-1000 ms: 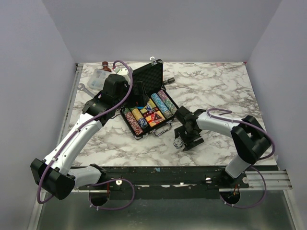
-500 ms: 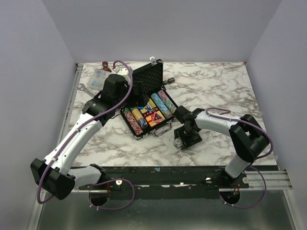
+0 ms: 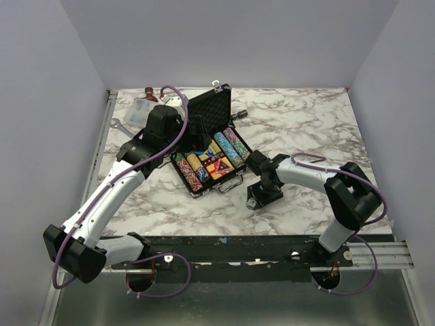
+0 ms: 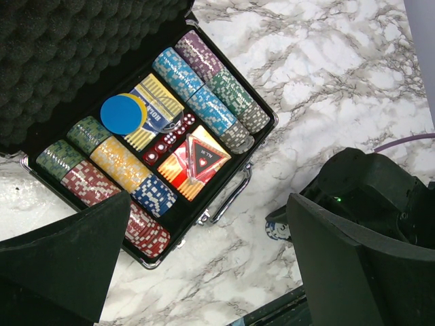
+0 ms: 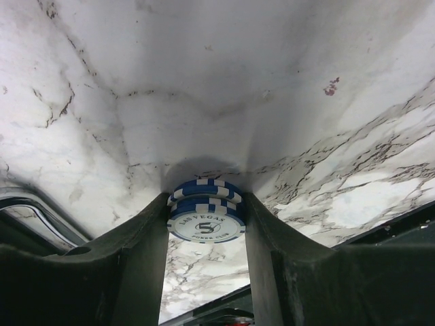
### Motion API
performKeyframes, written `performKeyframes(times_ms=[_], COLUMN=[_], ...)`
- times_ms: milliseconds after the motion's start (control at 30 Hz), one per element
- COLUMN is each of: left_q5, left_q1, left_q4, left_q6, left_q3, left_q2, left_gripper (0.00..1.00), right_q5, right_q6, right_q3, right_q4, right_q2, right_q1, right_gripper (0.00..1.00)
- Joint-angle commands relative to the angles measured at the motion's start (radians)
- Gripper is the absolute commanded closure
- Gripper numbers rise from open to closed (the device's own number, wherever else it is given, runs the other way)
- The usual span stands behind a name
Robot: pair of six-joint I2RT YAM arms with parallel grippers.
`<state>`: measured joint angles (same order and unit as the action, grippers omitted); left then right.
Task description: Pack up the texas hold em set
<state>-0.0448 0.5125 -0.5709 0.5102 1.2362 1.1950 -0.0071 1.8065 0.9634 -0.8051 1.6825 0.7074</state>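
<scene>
The black briefcase (image 3: 209, 110) of the texas hold em set lies open at mid-table, foam lid (image 4: 68, 54) raised. Inside are multicoloured chip rows (image 4: 204, 88), a blue disc (image 4: 122, 113), red dice and red-yellow card boxes (image 4: 197, 163). My left gripper (image 4: 207, 251) hovers open above the case's back left part, holding nothing. To the right of the case, my right gripper (image 3: 257, 197) points down at the marble. It is shut on a short stack of blue-and-white chips (image 5: 206, 219), a finger pressing each side. Those chips (image 4: 277, 231) also peek out in the left wrist view.
A clear plastic box (image 3: 143, 109), a silver wrench (image 3: 117, 123) and a red-capped item (image 3: 148, 89) lie at the back left behind my left arm. A small dark object (image 3: 239, 114) sits behind the case. The table's front edge (image 3: 272, 236) runs just below the right gripper.
My right gripper's fingers have closed in from wide apart onto the blue-and-white chips, which still show at its fingertips in the top view. The left arm has not moved.
</scene>
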Motion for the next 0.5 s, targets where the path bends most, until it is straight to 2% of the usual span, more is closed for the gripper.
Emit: performKeyframes(times_ms=[0, 33, 267, 367, 467], left_q5=[-0.023, -0.023, -0.021, -0.021, -0.018], left_q1=[-0.001, 0.000, -0.001, 0.000, 0.000], left_q4=[0.007, 0.008, 0.008, 0.009, 0.008], left_q6=[0.004, 0.003, 0.002, 0.001, -0.002], left_q3=[0.021, 0.020, 0.019, 0.020, 0.020], left_q2=[-0.016, -0.015, -0.008, -0.003, 0.001], left_gripper=[0.04, 0.04, 0.04, 0.04, 0.04], right_q5=[0.035, 0.043, 0.115, 0.152, 0.168], right_q6=[0.029, 0.023, -0.123, -0.242, -0.549], right_q3=[-0.037, -0.035, -0.003, -0.040, -0.088], right_q4=[0.087, 0.079, 0.021, 0.042, 0.153], right_q2=[0.020, 0.015, -0.036, -0.087, -0.174], right_q1=[0.017, 0.019, 0.039, 0.045, 0.049], right_gripper=[0.59, 0.56, 0.01, 0.00, 0.00])
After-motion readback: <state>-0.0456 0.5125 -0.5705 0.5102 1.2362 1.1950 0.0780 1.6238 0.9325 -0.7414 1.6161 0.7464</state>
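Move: The stack of blue-and-white chips is already between the right fingertips, its middle practically at the hand point. From there the case handle lies about 7 cm ahead and 7 cm to the left; the red-yellow cards in the case some 13 cm ahead and 12 cm left, all at about the same height as the hand. From the left hand, waiting above the case, that stack is about 11 cm back, 18 cm right and 26 cm below. Let go of the chip stack: spread the right fingers from about half open to fully wide, so both pads come off its sides. As they part, ease the hand slightly forward and left, then back again while rising about 1 cm, turning it some 10 degrees counter-clockwise and tipping the fingertips a little forward. ##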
